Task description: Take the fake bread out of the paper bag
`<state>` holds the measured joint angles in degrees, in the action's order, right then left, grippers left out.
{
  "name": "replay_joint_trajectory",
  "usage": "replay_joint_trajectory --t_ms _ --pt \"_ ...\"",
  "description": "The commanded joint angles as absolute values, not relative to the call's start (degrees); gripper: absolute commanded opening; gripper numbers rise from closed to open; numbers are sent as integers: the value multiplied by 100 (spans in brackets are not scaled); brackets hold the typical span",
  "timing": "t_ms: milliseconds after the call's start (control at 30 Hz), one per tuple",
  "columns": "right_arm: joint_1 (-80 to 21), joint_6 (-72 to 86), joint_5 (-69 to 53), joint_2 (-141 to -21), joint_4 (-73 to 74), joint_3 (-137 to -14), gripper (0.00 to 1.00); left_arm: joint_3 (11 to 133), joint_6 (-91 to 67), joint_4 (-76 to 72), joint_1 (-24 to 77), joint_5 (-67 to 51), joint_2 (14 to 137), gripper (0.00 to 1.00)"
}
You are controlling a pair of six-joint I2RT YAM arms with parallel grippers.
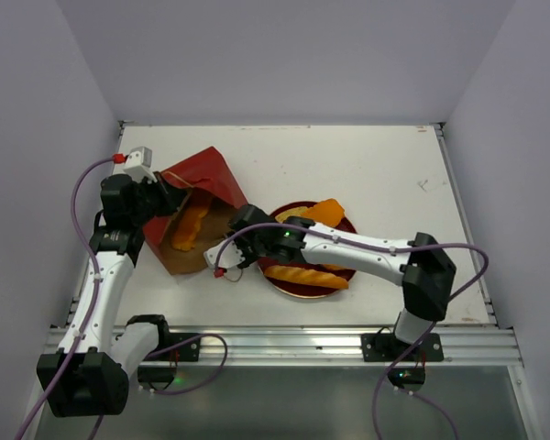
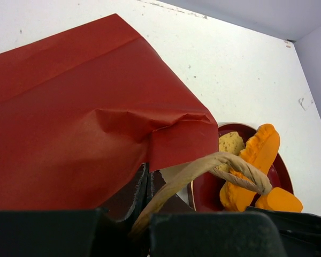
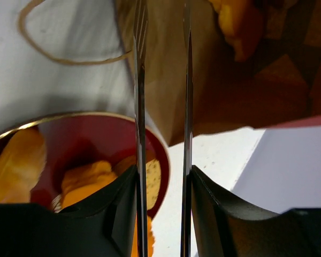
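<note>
The paper bag [image 1: 202, 179] lies on its side at the left, red outside [image 2: 80, 123], brown inside [image 3: 224, 91], its mouth facing the plate. An orange loaf of fake bread [image 1: 189, 227] lies inside it [image 3: 236, 29]. My left gripper [image 1: 171, 195] is shut on the bag's cord handle [image 2: 214, 163] at the upper rim of the mouth [image 2: 142, 225]. My right gripper [image 1: 222, 259] stands open and empty just outside the mouth [image 3: 163, 32]. Three orange loaves [image 1: 307, 275] [image 2: 259, 150] and a pale slice [image 2: 230, 143] lie on the red plate [image 1: 302, 293].
The red plate [image 3: 85, 134] sits right of the bag, close behind my right fingers. The bag's second cord handle [image 3: 59, 56] lies looped on the white table [image 1: 376, 174]. Grey walls close in the table at the back and both sides; a metal rail [image 1: 284, 344] runs along the near edge.
</note>
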<state>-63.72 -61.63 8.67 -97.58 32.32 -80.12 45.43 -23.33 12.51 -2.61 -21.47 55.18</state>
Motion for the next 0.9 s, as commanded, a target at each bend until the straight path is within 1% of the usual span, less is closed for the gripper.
replay_joint_trajectory --t_ms 0,133,233,433,667,867 --pt "-6591 -6486 2054 -10158 1988 -8323 44 4790 -2364 1327 -290 -2329 5528 0" --pt "-6706 -6951 2566 -10625 1241 -8332 44 4816 -2329 1345 -299 -2294 5528 0" --pt "-6741 -7057 2847 -10923 959 -8393 45 4825 -2329 1336 -299 -2303 5537 0" --pt "-6759 -7189 3111 -11127 599 -8393 45 4843 -2294 1301 -299 -2329 5546 0" --pt "-6829 -7233 3191 -11338 457 -8350 46 4851 -2303 1266 -299 -2391 5520 0" --pt "-6943 -7233 3103 -11242 554 -8227 47 4860 -2294 1266 -299 -2399 5511 0"
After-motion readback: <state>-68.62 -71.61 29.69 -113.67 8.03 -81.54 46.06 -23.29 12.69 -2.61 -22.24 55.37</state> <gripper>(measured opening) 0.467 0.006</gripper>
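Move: The bread still in the bag lies about 15 cm left of the right hand, which holds the tongs, some 9 cm ahead and 13 cm below. The plate sits about 15 cm to the right and 2 cm ahead, with the long loaf on it some 14 cm right and 6 cm back, both roughly 14 cm down. From the left hand, shut at the bag's rim, that bread is about 18 cm below and 1 cm ahead, with no sideways offset. Right hand reaches its open tongs left and forward, about 8 cm, further into the bag towards the bread, levelling. ##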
